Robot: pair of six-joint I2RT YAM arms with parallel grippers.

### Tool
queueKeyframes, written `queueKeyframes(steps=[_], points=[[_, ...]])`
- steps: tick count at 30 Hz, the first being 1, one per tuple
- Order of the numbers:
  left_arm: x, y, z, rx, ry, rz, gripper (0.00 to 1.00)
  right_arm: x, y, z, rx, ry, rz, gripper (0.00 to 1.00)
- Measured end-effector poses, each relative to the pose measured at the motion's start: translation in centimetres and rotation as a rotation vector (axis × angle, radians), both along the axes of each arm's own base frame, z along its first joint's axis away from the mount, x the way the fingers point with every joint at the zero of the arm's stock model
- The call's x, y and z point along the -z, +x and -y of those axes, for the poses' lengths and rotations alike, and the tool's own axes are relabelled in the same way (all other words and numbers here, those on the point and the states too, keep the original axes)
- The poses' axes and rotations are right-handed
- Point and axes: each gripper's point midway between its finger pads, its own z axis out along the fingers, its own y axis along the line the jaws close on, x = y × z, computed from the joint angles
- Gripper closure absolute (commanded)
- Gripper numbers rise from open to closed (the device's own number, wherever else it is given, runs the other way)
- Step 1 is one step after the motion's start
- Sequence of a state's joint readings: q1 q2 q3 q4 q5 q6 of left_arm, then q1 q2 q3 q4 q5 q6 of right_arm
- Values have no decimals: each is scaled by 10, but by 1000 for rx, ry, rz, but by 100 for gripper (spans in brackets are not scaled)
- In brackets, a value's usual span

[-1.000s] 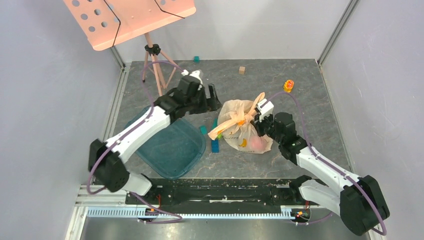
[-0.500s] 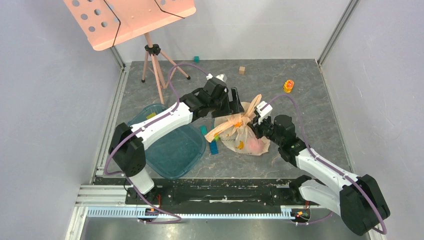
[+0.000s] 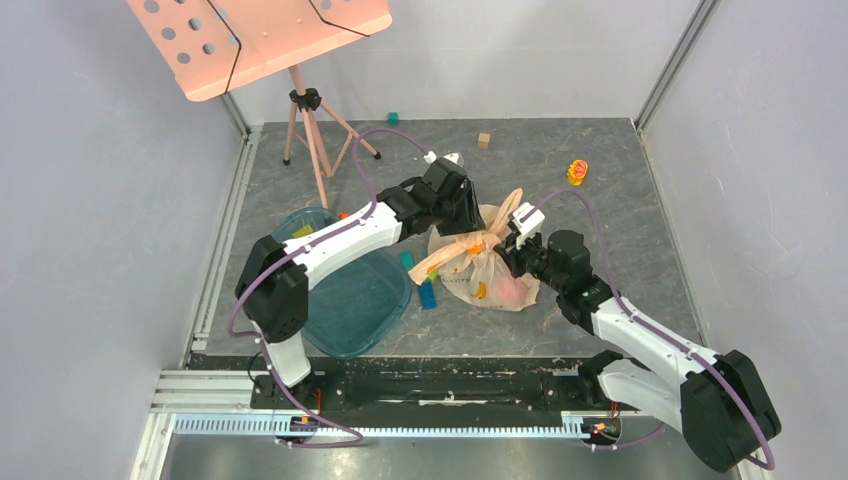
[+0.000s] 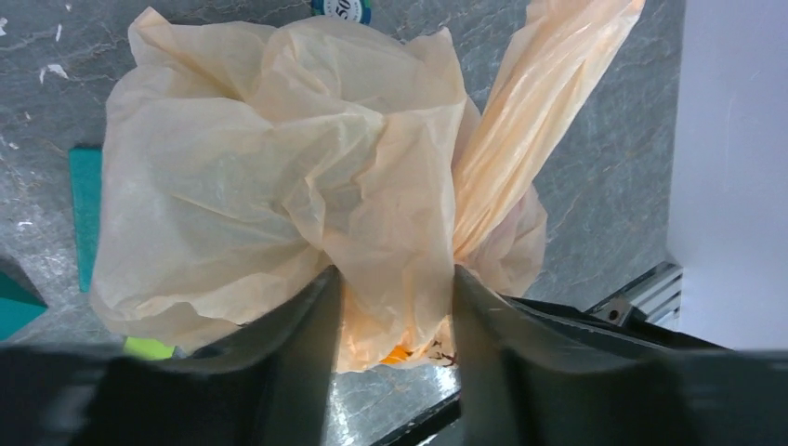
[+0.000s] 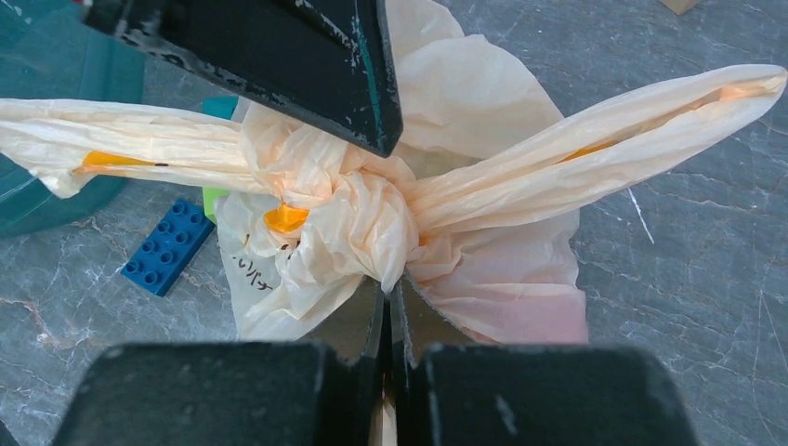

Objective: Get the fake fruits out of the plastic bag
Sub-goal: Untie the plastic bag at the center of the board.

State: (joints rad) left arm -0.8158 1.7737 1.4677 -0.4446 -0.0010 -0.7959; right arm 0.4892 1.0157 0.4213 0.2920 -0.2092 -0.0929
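The plastic bag (image 3: 487, 262) lies crumpled on the grey floor, peach-beige, its handles knotted and sticking out. The fake fruits are hidden inside it; a pink-red glow (image 3: 513, 289) shows through its near side (image 5: 548, 311), and some orange shows near the knot. My left gripper (image 3: 468, 215) hangs over the bag's far side. In the left wrist view its jaws (image 4: 390, 279) stand apart with a loose fold of the bag (image 4: 279, 186) filling the gap between them. My right gripper (image 3: 510, 240) is shut on the bunched plastic just below the knot (image 5: 390, 283).
A teal tray (image 3: 345, 300) sits left of the bag. A blue block (image 3: 429, 292) and a teal block (image 3: 407, 260) lie between them. A tripod stand (image 3: 310, 120), a wooden cube (image 3: 484, 140) and a yellow toy (image 3: 577, 171) are farther back.
My left arm swung right from beside the tray to over the bag, and its jaws narrowed around a fold. The right gripper kept its hold, and the bag shifted slightly.
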Motion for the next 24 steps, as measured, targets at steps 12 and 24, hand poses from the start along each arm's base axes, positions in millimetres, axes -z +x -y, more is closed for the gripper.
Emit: queueKeyframes(steps=[12, 24], points=[[12, 5, -7, -20, 48, -10, 98, -7, 1, 6, 50, 16, 9, 100], [20, 37, -92, -187, 65, -43, 98, -3, 10, 30, 248, 30, -58, 100]])
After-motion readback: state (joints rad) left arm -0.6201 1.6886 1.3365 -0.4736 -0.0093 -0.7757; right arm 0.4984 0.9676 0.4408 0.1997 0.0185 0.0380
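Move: The bag's knot lies about 3 cm to the right of the left hand, 1 cm back and 1 cm lower, with its folds between the open fingers. From the left hand, the left handle's middle is some 8 cm left and 6 cm back, the far handle about 8 cm right and 4 cm ahead, and the blue brick about 9 cm left and 11 cm back, some 14 cm down. From the right hand, already shut on the bag, the knot is about 4 cm left and 2 cm ahead. Shut the left gripper on the folds at the knot's left side while sinking about 1 cm, then pull them to the left, away from the right hand, some 9 cm with 4 cm forward, turning slightly counter-clockwise. Keep the right gripper clamped beside the knot, draw it about 3 cm right and swivel it some 15 degrees clockwise. ##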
